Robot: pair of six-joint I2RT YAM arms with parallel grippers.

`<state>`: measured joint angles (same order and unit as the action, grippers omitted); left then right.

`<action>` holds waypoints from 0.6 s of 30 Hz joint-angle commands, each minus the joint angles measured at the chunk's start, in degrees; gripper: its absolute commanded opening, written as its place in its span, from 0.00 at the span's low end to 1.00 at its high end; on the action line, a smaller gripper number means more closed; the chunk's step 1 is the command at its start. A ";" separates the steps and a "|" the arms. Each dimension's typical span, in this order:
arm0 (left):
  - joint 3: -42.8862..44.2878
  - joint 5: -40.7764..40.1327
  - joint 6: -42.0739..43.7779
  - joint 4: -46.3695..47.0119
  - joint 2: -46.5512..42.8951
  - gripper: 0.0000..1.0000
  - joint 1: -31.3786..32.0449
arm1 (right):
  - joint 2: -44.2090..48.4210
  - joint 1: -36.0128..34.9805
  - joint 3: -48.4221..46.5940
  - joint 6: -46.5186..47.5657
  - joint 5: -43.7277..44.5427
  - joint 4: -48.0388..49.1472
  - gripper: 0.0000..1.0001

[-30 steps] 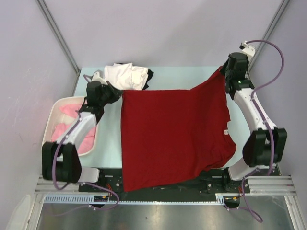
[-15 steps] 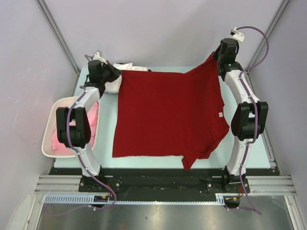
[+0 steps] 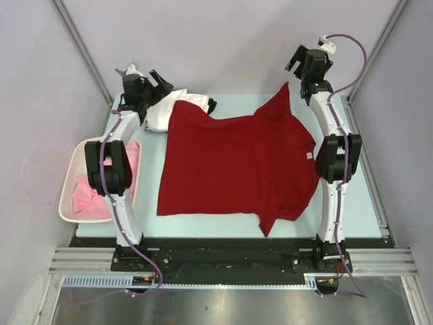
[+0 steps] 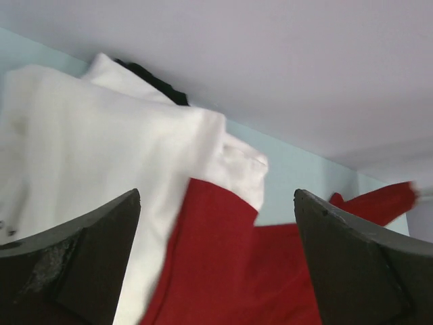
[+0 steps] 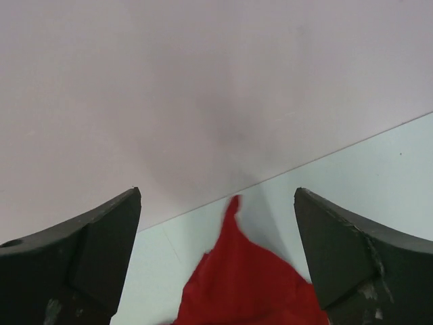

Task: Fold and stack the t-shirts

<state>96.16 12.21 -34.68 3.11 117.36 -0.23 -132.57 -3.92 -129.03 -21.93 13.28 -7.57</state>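
The dark red t-shirt lies spread mostly flat on the pale table, its far left corner overlapping the folded white t-shirt. A black t-shirt peeks out beside the white one. My left gripper hovers open above that far left corner, with red cloth and white cloth below its fingers. At the back wall my right gripper is open above the red shirt's pointed far right corner. Neither gripper holds anything. A pink t-shirt is in the basket.
A white plastic basket stands at the left table edge. The enclosure's back wall rises just beyond both grippers. Bare table shows to the right of the red shirt.
Both grippers have opened and let go of the red shirt's far corners. The cloth is dropping onto the table, and both arms have reached a little farther back.
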 commanded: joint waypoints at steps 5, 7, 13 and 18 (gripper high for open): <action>-13.07 -8.26 -7.24 0.41 -21.77 1.00 -3.99 | 25.96 -0.29 14.55 -2.06 3.33 4.23 1.00; -24.27 -7.20 -8.74 2.49 -27.86 1.00 -2.59 | 33.22 -2.30 25.99 -1.54 3.94 2.40 1.00; -50.75 -5.70 -12.44 1.65 -49.83 1.00 4.00 | 56.09 -8.63 49.00 -4.51 7.64 -18.86 1.00; -61.78 -7.72 -11.12 -8.80 -65.84 1.00 9.71 | 69.09 -21.37 61.25 -9.43 9.57 -33.61 0.98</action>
<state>40.42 5.58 -45.06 3.03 58.54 7.01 -66.35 -18.55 -76.07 -26.63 19.75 -23.44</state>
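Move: Both hands are already open and off the red t-shirt, which lies spread nearly flat; its middle is about 22 cm back from the left hand, some 31 cm to its right and 20 cm below. The folded white-and-black stack is almost beneath that hand, 3 cm to the right. From the right hand, the red shirt's middle lies about 29 cm back, 29 cm left and 25 cm down, while its lifted far right tip hangs 5 cm left and 12 cm lower. Both empty hands pull back high over the spread red shirt towards its near half with fingers staying wide open, the right one going about 31 cm back and 6 cm left, climbing some 12 cm before it starts to sink. The left hand first slips 5 or 6 cm left, then sweeps roughly 25 cm back from the folded stack, curving right over the shirt's left side and arching up about 6 cm before dipping most of that again, its wrist swinging a little left and then back. ##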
